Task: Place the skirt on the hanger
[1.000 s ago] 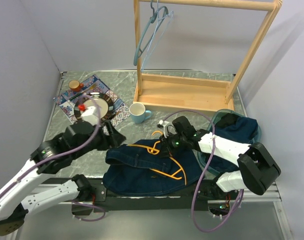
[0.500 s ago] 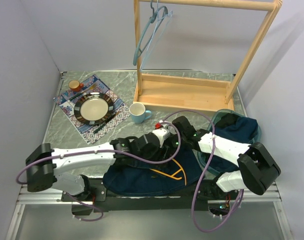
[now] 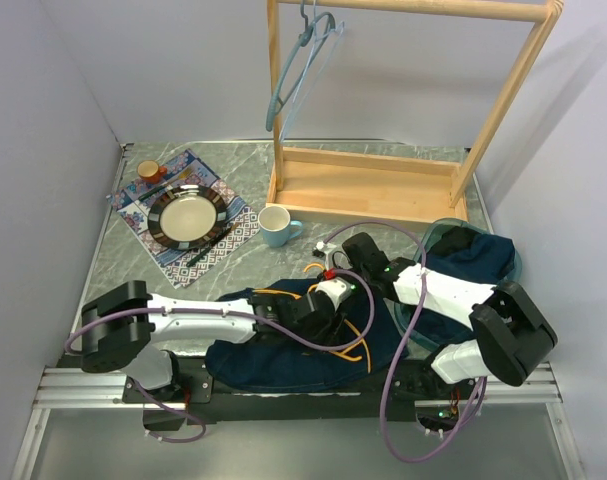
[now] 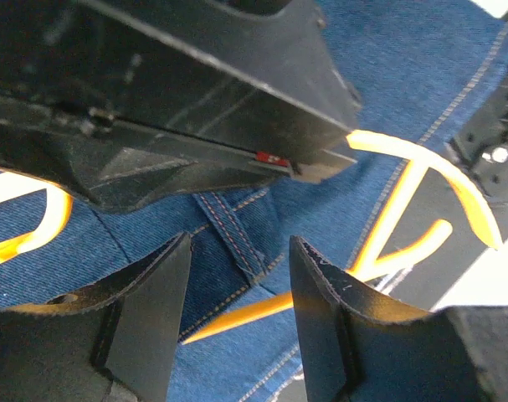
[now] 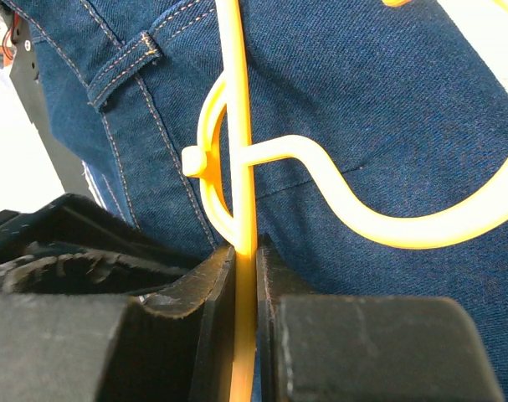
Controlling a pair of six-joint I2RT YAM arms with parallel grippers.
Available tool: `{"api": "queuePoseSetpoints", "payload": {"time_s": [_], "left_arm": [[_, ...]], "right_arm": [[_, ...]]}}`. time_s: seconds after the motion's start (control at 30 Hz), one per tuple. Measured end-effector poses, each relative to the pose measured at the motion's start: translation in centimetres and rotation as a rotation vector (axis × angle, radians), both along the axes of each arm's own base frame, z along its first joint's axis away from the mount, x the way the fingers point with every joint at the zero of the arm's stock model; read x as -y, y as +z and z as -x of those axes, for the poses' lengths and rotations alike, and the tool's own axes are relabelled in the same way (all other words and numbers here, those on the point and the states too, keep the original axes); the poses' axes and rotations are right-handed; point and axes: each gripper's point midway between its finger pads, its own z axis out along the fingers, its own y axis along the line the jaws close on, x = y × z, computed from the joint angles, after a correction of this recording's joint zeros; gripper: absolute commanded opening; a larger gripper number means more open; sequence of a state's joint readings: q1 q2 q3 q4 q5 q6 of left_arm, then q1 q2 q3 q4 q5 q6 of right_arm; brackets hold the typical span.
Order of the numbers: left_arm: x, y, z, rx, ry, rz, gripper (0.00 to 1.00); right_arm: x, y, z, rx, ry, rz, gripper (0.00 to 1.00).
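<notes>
A dark blue denim skirt [image 3: 283, 362] lies spread at the table's near edge, with an orange hanger [image 3: 349, 345] lying on it. My right gripper [image 3: 341, 281] is shut on a thin bar of the hanger [image 5: 237, 126], close to its hook, over the skirt [image 5: 362, 109]. My left gripper [image 3: 328, 306] hovers just in front of it, on its near side. In the left wrist view its jaws [image 4: 239, 251] stand open above a belt loop [image 4: 237, 230] of the skirt [image 4: 404, 75], with a hanger [image 4: 404, 201] bar running beneath and nothing between them.
A wooden rack [image 3: 383, 190] stands at the back with a teal hanger [image 3: 293, 70] on its rail. A blue cup [image 3: 274, 225] stands beside a plate [image 3: 187, 215] on a patterned mat. A teal basin [image 3: 508, 262] holding more denim is at the right.
My left arm has swung from the left side across to the skirt, and its jaws have narrowed. My right gripper has kept its hold on the hanger.
</notes>
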State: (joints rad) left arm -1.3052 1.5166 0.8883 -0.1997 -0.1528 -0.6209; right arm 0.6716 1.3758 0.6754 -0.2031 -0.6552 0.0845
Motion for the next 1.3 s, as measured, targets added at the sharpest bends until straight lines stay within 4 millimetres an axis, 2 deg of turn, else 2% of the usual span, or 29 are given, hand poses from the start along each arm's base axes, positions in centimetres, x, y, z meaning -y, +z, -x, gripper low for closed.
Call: {"api": "queuePoseSetpoints", "payload": {"time_s": [0.2,0.33,0.37,0.4,0.43,0.5,0.53,0.67,0.8,1.0,1.3], "left_arm": [[-0.3,-1.6,-0.4,0.053,0.030,-0.062,0.52],[-0.2,-2.3,-0.9,0.087,0.050,-0.098,0.38],[-0.1,-2.4,-0.8,0.088,0.050,-0.101,0.30],[-0.1,-2.5,-0.8,0.093,0.051,-0.104,0.26],[-0.1,-2.5,-0.7,0.095,0.048,-0.107,0.15],[-0.2,-2.6,-0.6,0.095,0.043,-0.112,0.08],[-0.2,-2.6,-0.5,0.096,0.041,-0.115,0.01],[-0.8,-2.1,-0.6,0.103,0.042,-0.130,0.01],[-1.1,1.0,-0.8,0.129,0.044,-0.088,0.01],[-1.6,8.0,-1.6,0.200,0.062,0.036,0.01],[-2.6,13.4,-3.1,0.266,0.062,0.090,0.01]], "right_arm": [[0.0,-0.1,0.0,-0.003,0.000,0.002,0.00],[0.2,-0.4,0.1,-0.014,-0.003,0.011,0.00],[0.2,-0.4,0.1,-0.017,-0.004,0.013,0.00],[0.2,-0.5,0.1,-0.018,-0.004,0.013,0.00],[0.2,-0.5,0.1,-0.020,-0.003,0.014,0.00],[0.2,-0.5,0.1,-0.021,-0.002,0.012,0.00],[0.2,-0.4,0.2,-0.022,-0.001,0.011,0.00],[0.2,-0.2,0.0,-0.021,-0.003,0.009,0.00],[0.2,-0.1,-0.1,-0.023,-0.006,0.009,0.00],[0.2,0.7,-0.1,0.003,0.009,-0.015,0.00],[0.2,3.2,-0.4,0.104,0.038,-0.049,0.00]]}}
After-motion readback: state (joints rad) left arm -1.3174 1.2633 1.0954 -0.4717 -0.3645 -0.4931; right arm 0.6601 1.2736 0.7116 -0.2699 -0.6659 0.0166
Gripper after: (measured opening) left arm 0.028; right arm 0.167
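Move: The near part of the skirt's waistband, by a belt loop, lies about 3 cm below the left gripper's open fingers and 1 cm ahead. The hanger, still held by the right gripper, has its middle some 2 cm ahead of the left hand, 4 cm to its left and 2 cm lower. The mug stands roughly 23 cm ahead and 14 cm to the left. From the right hand, that waistband lies about 6 cm back, 1 cm right and 2 cm lower. Lower the left gripper about 2.5 cm onto the waistband beside the right gripper and shut its fingers to pinch the denim. Then raise the left gripper about 16 cm, drifting slightly forward and left while its fingers swing forward some 15 degrees. Keep the right gripper shut on the hanger, and near the end raise that too, by about 3 cm. ##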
